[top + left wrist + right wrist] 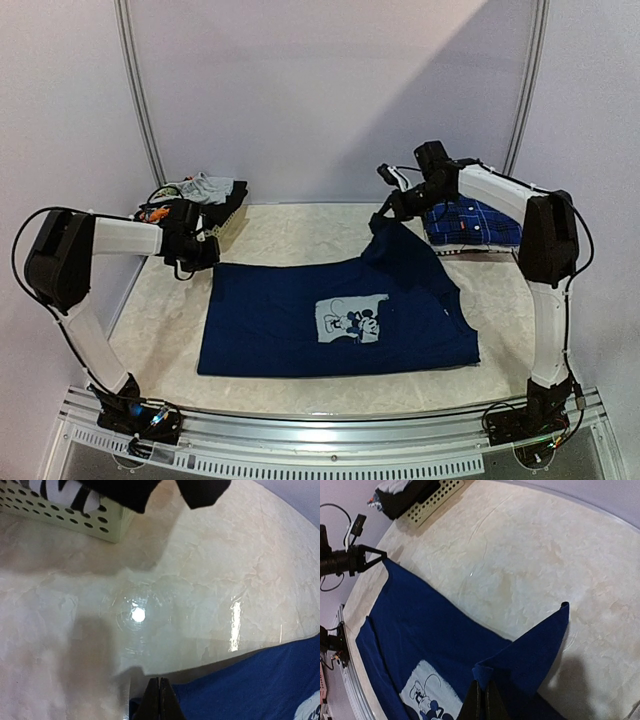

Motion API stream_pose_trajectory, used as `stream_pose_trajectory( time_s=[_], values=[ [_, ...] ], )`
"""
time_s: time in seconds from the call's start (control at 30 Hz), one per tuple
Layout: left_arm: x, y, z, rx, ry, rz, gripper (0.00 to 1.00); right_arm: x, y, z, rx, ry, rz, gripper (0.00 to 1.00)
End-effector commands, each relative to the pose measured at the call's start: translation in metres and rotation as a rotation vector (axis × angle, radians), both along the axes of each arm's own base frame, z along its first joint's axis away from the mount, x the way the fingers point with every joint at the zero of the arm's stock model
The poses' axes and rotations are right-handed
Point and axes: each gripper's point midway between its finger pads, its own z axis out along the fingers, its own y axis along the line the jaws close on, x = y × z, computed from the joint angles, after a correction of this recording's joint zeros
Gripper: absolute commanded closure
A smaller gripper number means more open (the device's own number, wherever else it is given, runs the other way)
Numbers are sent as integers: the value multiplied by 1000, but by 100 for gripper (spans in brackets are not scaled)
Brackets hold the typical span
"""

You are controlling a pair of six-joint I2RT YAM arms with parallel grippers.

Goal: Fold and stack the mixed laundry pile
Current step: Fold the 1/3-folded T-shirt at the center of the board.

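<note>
The navy T-shirt (pixel 300 320) lies spread on the table, its pale cartoon print (pixel 352 320) facing up. At its far left corner my left gripper (pixel 207 258) is shut, and in the left wrist view the closed fingertips (pixel 159 682) pinch the slightly raised navy edge (pixel 260 680). My right gripper (pixel 383 215) is shut on the far right corner, lifted off the table; a navy fold (pixel 530 645) hangs from its jaws (pixel 482 685). The blue plaid shirt (pixel 470 222) lies folded at the back right. Grey (pixel 205 187), black and orange (pixel 155 213) pieces fill the basket.
The white perforated basket (pixel 232 215) stands at the back left, close behind my left gripper, with black cloth (pixel 150 490) hanging over its rim. A flat wall (pixel 330 100) closes the back. A metal rail (pixel 330 440) runs along the near edge.
</note>
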Motion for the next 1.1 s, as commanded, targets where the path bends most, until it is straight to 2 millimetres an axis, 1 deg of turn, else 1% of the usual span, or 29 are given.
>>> stream_pose_trajectory(
  time_s=[0.0,0.03,0.13,0.2,0.23,0.27,0.4,0.57,0.6,0.63,0.73,1.0,1.07],
  values=[
    [-10,-2,8,-2,-31,-17,100,-40,5,7,-73,-39,83,98],
    [-12,-1,8,1,-33,-19,100,-45,2,11,-79,-51,81,98],
    [-19,0,5,6,-28,-23,100,-59,-7,10,-96,-57,64,98],
    [-22,0,4,4,-30,-24,100,-68,-14,22,-98,-94,47,98],
    [-24,1,4,3,-30,-24,100,-74,-17,21,-102,-93,40,98],
    [-27,1,3,2,-30,-26,100,-79,-21,27,-100,-107,32,98],
    [-36,2,3,4,-31,-26,100,-102,-32,26,-109,-108,14,98],
    [-48,4,1,9,-27,-22,100,-121,-44,25,-121,-112,-12,98],
    [-50,4,0,10,-24,-20,100,-124,-47,23,-129,-111,-19,98],
    [-51,4,0,12,-23,-19,100,-127,-51,27,-134,-122,-29,98],
    [-57,5,-1,14,-22,-15,100,-133,-59,27,-154,-125,-55,98],
    [-73,7,3,26,-23,-8,100,-146,-71,21,-177,-112,-91,98],
    [-77,6,2,29,-22,-12,100,-150,-74,24,-176,-120,-99,98]
  ],
)
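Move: The left hand holds the T-shirt's far-left corner, with the shirt's near-left corner about 27 cm back and 2 cm to the right, 6 cm below; the laundry basket stands some 17 cm ahead and 9 cm left. The right hand holds up the shirt's far edge by the sleeve: the near-right corner lies about 30 cm back and 24 cm right, the mouse print 17 cm back and 9 cm left, both 16 cm lower, and the plaid stack 8 cm ahead and 35 cm right. Back towards the robot, both hands draw the pinched far edge of the T-shirt over its body towards the near edge. The right goes some 14 cm back and, after the first few centimetres, also about 7 cm to its right, fast then easing off, still high, turning about 10 degrees; the left travels roughly level, about 7 cm. Both grippers stay shut on the cloth. ##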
